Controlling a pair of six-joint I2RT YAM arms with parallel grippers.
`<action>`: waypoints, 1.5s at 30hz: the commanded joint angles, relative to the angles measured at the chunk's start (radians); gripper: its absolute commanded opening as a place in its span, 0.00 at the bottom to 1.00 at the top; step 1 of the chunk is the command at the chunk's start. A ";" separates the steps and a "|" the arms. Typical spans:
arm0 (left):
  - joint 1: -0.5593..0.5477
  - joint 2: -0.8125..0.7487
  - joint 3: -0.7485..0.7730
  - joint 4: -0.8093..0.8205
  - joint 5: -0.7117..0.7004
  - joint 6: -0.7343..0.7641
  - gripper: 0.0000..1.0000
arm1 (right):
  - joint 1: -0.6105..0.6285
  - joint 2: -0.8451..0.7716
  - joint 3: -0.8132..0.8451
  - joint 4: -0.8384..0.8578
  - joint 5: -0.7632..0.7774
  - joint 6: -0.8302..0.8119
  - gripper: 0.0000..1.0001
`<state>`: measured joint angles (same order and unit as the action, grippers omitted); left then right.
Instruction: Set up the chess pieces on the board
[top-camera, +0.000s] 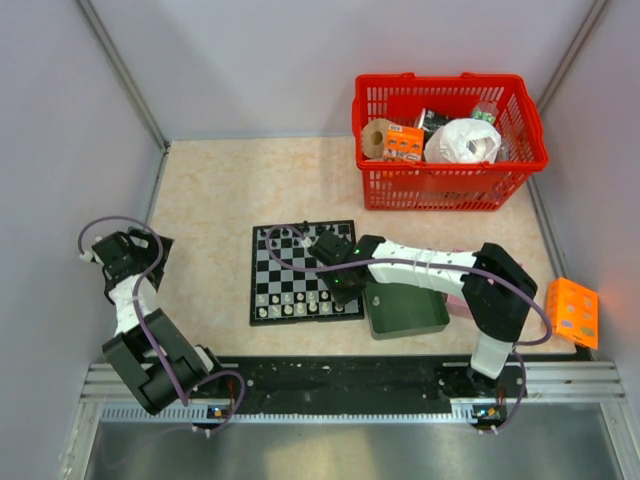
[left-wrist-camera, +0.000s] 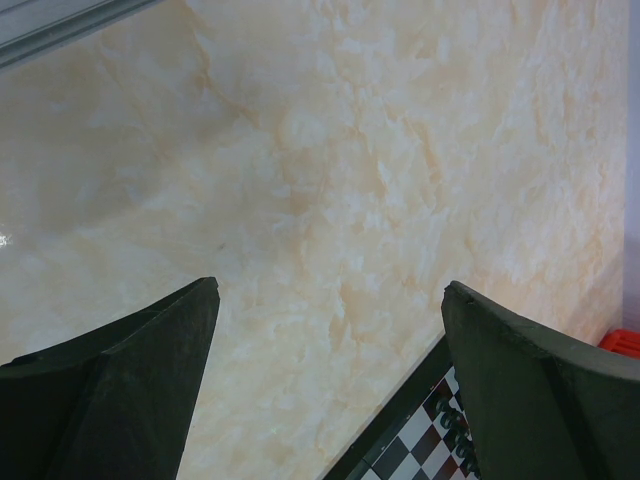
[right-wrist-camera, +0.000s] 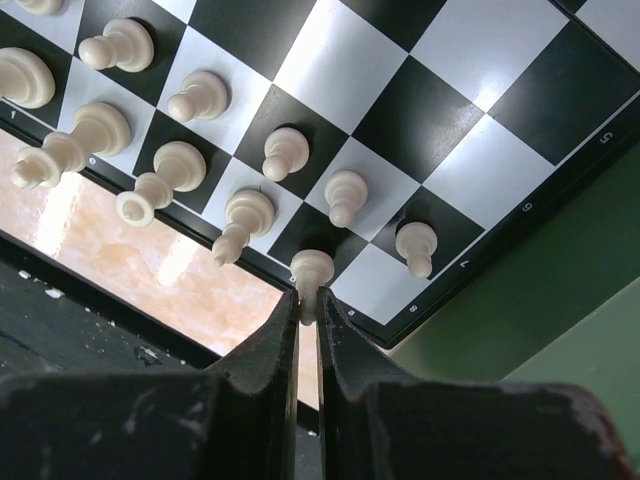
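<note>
The board (top-camera: 285, 272) lies flat in the middle of the table. Several whitish chess pieces (top-camera: 298, 308) stand along its near rows, and black ones (top-camera: 290, 238) stand at the far edge. My right gripper (right-wrist-camera: 309, 303) is shut on a white piece (right-wrist-camera: 313, 268) over a black square at the board's (right-wrist-camera: 440, 110) near right corner. In the top view this gripper (top-camera: 343, 291) hangs low over that corner. My left gripper (left-wrist-camera: 330, 290) is open and empty over bare table, with an edge of the board (left-wrist-camera: 420, 445) at the lower right of its view. It sits far left of the board in the top view (top-camera: 140, 248).
A dark green tray (top-camera: 405, 312) lies against the board's right side, under the right arm. A red basket (top-camera: 450, 140) of items stands at the back right. An orange box (top-camera: 572, 312) sits at the right edge.
</note>
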<state>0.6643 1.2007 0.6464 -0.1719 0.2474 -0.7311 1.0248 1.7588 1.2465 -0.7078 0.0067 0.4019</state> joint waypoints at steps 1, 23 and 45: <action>0.009 0.000 0.012 0.046 0.009 0.002 0.98 | 0.011 0.018 0.056 0.001 0.019 -0.012 0.02; 0.009 0.000 0.009 0.038 0.001 0.010 0.98 | 0.012 -0.015 0.050 0.037 0.032 -0.011 0.26; 0.009 -0.006 -0.005 0.049 0.013 0.002 0.98 | -0.242 -0.479 -0.318 0.093 0.191 0.176 0.40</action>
<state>0.6643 1.2030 0.6460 -0.1719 0.2474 -0.7307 0.8074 1.3148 0.9775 -0.6361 0.1928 0.5358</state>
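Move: The right hand holds a white piece by its top, just over its near-row square, the second from the board's right end, so the square lies straight below by about 3 cm. The next white piece in that row is about 3 cm left, the pawns stand about 3 cm ahead, one level with the hand and one 3 cm right. The last white piece, in the green tray, is some 9 cm right and 1 cm ahead. From the left hand, the square is about 42 cm right and 13 cm back. Down barely half a centimetre, the right hand settles the white piece on its square, then opens its fingers and lets go almost in place. It then rises about 8 cm and swings some 10 cm right and 5 cm forward, off the board to above the green tray, dipping slightly at the end while the wrist turns about 25 degrees clockwise, the fingertips tilt forward and the fingers open further. ##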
